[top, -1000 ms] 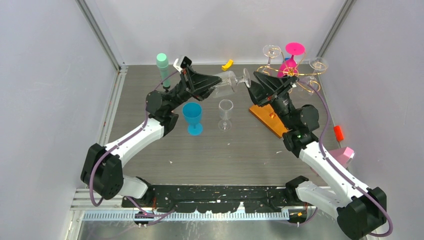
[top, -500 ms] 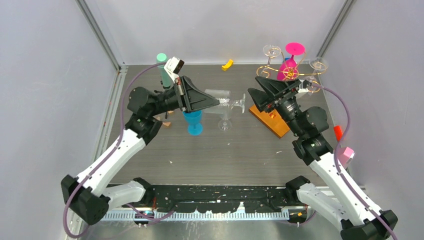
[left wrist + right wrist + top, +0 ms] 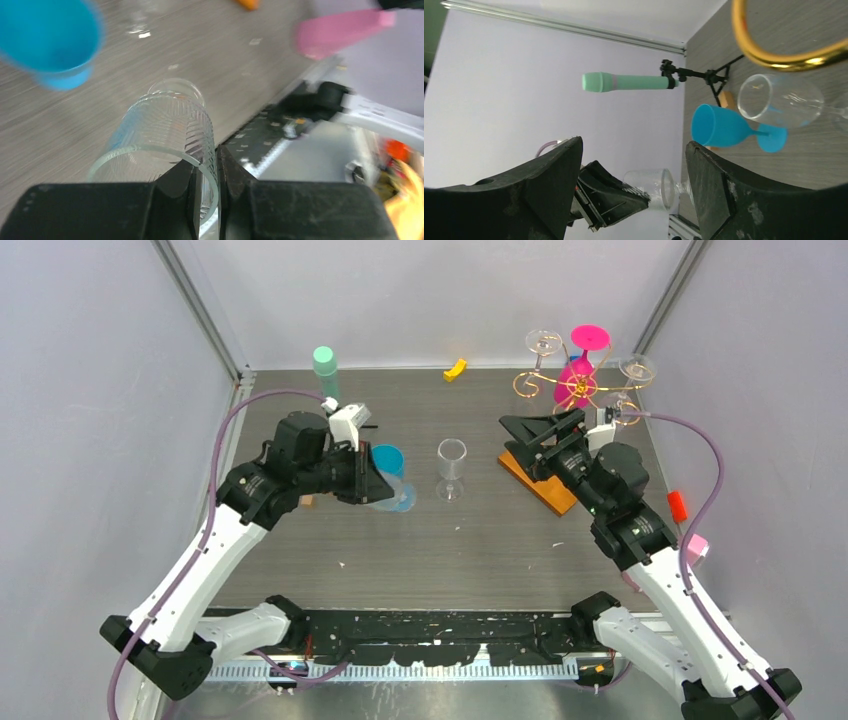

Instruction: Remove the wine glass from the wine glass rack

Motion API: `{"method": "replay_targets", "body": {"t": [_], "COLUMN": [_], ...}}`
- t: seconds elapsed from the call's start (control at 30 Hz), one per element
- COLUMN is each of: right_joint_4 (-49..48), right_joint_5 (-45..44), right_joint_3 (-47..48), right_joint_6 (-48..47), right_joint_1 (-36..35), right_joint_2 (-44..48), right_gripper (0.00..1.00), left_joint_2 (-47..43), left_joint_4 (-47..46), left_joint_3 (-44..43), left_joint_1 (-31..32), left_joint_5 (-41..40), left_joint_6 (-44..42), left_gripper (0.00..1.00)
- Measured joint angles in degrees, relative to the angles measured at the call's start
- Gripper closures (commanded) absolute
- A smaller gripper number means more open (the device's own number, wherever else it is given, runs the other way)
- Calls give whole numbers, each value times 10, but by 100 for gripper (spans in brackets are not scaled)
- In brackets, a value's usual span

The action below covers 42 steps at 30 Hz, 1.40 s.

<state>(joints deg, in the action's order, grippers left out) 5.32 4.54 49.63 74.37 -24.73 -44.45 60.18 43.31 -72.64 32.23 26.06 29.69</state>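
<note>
My left gripper (image 3: 372,484) is shut on the rim of a clear ribbed wine glass (image 3: 167,131), one finger inside the bowl and one outside. It holds the wine glass (image 3: 387,503) low and tilted, just in front of the blue goblet (image 3: 386,460). The wine glass rack (image 3: 574,390), gold wire on a wooden base (image 3: 541,483), stands at the back right. It carries two clear glasses (image 3: 543,342) and a pink one (image 3: 586,348). In front of the rack my right gripper (image 3: 512,435) is open and empty, and its wrist view shows the held glass (image 3: 659,189) far beyond the open jaws.
A second clear glass (image 3: 451,465) stands upright mid-table, right of the blue goblet. A mint-green cylinder on a black tripod (image 3: 325,364) is at the back left, a yellow piece (image 3: 455,368) at the back wall. A red object (image 3: 678,505) and a pink block (image 3: 692,548) lie by the right wall.
The right gripper opened and let go of the glass's foot, then drew back toward the rack. The left arm swung the glass left and frontward to the blue goblet.
</note>
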Motion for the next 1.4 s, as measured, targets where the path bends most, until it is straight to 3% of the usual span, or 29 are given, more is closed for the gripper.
{"method": "replay_targets", "body": {"t": [0.13, 0.33, 0.6, 0.83, 1.1, 1.4], "right_joint_4": [48, 81, 104, 136, 182, 214], "right_joint_5": [-13, -39, -54, -60, -74, -90], "right_joint_3": [11, 51, 58, 60, 82, 94], "right_joint_6": [-26, -60, -89, -116, -155, -174], "right_joint_1": [0, 0, 0, 0, 0, 0], "right_joint_2": [-2, -2, 0, 27, 47, 59], "right_gripper": [19, 19, 18, 18, 17, 17], "left_joint_2": [7, 11, 41, 98, 186, 214], "left_joint_4": [117, 179, 180, 124, 56, -11], "left_joint_3": [-22, -26, -17, 58, 84, 112], "left_joint_1": [-2, -26, -133, -144, -147, -147], "left_joint_5": [-169, -290, -287, -266, -245, -290], "left_joint_6": [-64, -109, -105, -37, 28, 51], "left_gripper": [100, 100, 100, 100, 100, 100]}}
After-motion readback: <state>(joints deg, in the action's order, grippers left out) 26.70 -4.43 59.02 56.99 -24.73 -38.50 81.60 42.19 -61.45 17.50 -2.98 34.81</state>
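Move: The left gripper holds the clear wine glass by its rim. The free table spot for it lies about 10 cm ahead, 13 cm to the left and some 33 cm below. The blue glass stands 13 cm ahead, 2 cm left; a standing clear glass is 15 cm ahead, 12 cm right, both some 24 cm below. A wooden block lies 9 cm left of the spot. From the right gripper the spot is about 40 cm left, 3 cm ahead, 40 cm below. Keep the left gripper's pinch on the clear glass's rim and sweep it left about 14 cm, easing forward and down, turning the wrist some 50 degrees so the fingers swing from pointing rightward to steeply down. Then lower it beside the blue glass, still edging forward. Draw the open, empty right gripper a few centimetres right and back, rolling its left side down. ##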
